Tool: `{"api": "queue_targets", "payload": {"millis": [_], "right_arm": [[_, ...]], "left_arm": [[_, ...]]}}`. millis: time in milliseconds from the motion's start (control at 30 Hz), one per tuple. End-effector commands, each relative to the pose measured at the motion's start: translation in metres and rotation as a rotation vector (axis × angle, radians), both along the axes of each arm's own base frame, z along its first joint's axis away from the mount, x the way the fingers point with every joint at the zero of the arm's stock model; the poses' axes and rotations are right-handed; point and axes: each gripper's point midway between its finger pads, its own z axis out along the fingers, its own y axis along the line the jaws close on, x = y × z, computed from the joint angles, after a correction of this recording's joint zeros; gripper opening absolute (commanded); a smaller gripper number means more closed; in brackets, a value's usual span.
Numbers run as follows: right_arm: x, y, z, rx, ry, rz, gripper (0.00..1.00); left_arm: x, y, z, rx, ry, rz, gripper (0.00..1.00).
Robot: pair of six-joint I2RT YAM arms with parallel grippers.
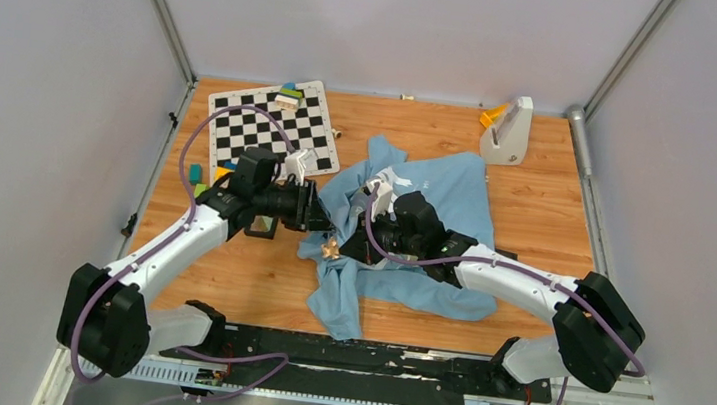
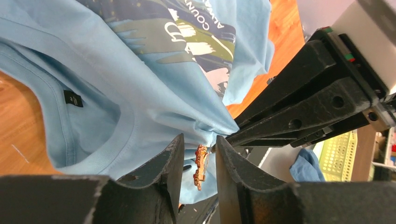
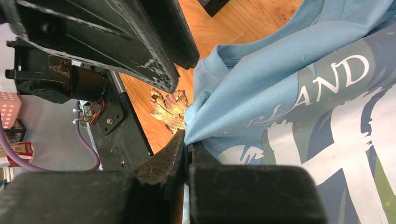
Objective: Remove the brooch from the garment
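The light blue garment (image 1: 441, 196) lies crumpled on the wooden table. The tiny orange-gold brooch (image 1: 331, 250) hangs on a pulled-up fold at its left edge. My right gripper (image 3: 187, 142) is shut on that fold of garment (image 3: 280, 93), right beside the brooch (image 3: 170, 109). In the left wrist view the brooch (image 2: 201, 165) hangs edge-on in the gap between my left gripper's (image 2: 198, 156) two fingers; the jaws stand apart on either side of it, and the garment (image 2: 116, 70) spreads above. The two grippers meet tip to tip in the top view.
A chessboard (image 1: 272, 123) with toy blocks (image 1: 288, 95) lies at the back left, and loose blocks (image 1: 198, 178) lie beside the left arm. A white stand with an orange piece (image 1: 506, 130) is at the back right. Grey walls enclose the table.
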Motion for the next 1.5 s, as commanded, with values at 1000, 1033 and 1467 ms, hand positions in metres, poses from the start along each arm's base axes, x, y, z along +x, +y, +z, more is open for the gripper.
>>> {"api": "queue_targets", "payload": {"millis": [1000, 1033, 1467], "right_arm": [[0.009, 0.004, 0.022, 0.057, -0.019, 0.000, 0.07], [0.009, 0.004, 0.020, 0.051, -0.013, -0.003, 0.08], [0.007, 0.002, 0.021, 0.088, 0.028, -0.042, 0.36]], "left_arm": [[-0.005, 0.004, -0.021, 0.142, 0.029, 0.011, 0.06], [-0.005, 0.006, -0.019, 0.147, 0.019, 0.021, 0.06], [0.003, 0.005, -0.008, 0.115, -0.020, 0.079, 0.06]]}}
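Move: The brooch hangs just below the left hand's parted fingers: about 3 cm back, 1 cm to the right and 3 cm down. The garment fold pinched by the right hand is some 3 cm back, 4 cm right and 3 cm below the left hand. The black frame lies about 13 cm to the left, 1 cm back and 16 cm down. From the right hand the brooch is roughly 3 cm to the left, otherwise level with the fingertips. The left fingers close on the brooch beside the garment, after easing down, back and a little right by about 3 cm in all; keeping that pinch, the left hand then draws some 2 cm to its left and a little forward, rolling slightly. The right hand holds nearly still, keeping its fold until late, when its fingers open. ##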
